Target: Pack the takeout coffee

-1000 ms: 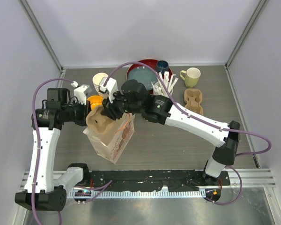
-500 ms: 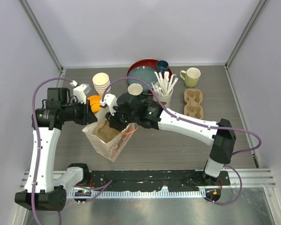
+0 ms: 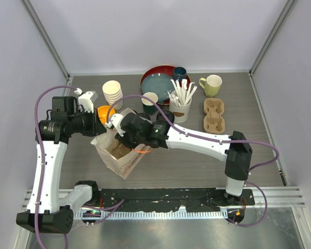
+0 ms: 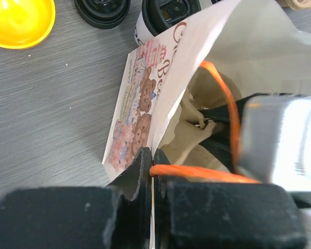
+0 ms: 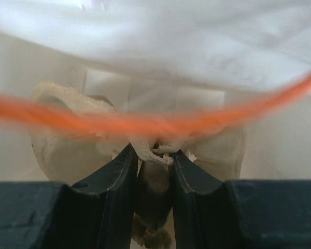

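Two takeout coffee cups with black lids (image 4: 168, 10) (image 4: 102, 8) stand on the table beyond the bag in the left wrist view; the right arm only partly hides them from above. A white printed paper bag (image 3: 125, 165) with orange handles (image 4: 223, 104) stands open. My left gripper (image 3: 100, 126) is shut on the bag's rim (image 4: 152, 161) and holds it open. Reaching down into the bag, my right gripper (image 5: 153, 153) is shut on the middle ridge of a brown pulp cup carrier (image 5: 62, 140), whose top shows inside the bag (image 3: 116, 150).
A stack of paper cups (image 3: 112, 92) and a yellow bowl (image 3: 104, 111) sit behind the bag. Further right are an open cup (image 3: 150, 99), a cup of stirrers (image 3: 180, 101), a red plate (image 3: 158, 80), a teal mug (image 3: 180, 72), a yellow-green mug (image 3: 213, 84) and a second carrier (image 3: 214, 114).
My right gripper has moved left and down, carrying the pulp carrier from above the bag's mouth into the bag. The left gripper has kept its hold on the rim.
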Robot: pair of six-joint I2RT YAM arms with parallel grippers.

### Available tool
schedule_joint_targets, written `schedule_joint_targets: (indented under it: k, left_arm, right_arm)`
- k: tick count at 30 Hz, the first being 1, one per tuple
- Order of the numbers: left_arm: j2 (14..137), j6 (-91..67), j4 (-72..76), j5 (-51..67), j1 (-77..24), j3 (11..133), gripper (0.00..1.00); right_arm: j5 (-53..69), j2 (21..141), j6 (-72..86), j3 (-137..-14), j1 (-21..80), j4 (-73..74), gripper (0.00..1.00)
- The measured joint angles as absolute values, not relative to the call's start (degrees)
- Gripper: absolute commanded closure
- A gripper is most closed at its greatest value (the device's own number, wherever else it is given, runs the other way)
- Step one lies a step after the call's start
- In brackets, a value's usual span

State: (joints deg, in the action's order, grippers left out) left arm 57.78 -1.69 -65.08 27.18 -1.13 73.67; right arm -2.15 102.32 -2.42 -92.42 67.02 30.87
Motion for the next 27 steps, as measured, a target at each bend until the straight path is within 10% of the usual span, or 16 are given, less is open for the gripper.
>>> schedule_joint_targets:
  k: [27]
  left_arm:
    - [58.67,-4.4,-61.65,22.68,-1.48,70.63,1.0]
  right_arm:
    - [-14.33,96.12,-7.62,-78.0,73.78,25.19,0.99]
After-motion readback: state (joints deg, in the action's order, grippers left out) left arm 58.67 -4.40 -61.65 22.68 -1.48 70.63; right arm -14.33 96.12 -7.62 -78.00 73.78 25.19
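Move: The right hand is already inside the tilted paper bag's mouth with the cup carrier in its grip; the bag's middle lies about 8 cm below it, 2 cm back and 2 cm left. Over the table, the left lidded cup stands about 12 cm ahead and 4 cm right of this hand, the orange bowl about 20 cm ahead and 13 cm left. From the left hand, which holds the rim, the bag's middle is some 8 cm right, 4 cm back and 14 cm below. Keeping its pinch on the cup carrier, the right hand first pushes about 4 cm down into the bag, then works back and to the right by roughly 3 cm each way, rising slightly before it dips again, while its wrist tilts some 10 degrees. The left hand keeps the bag's left rim and orange handle pinched, giving way about 2 cm downward and a little forward and left before easing partly back. ##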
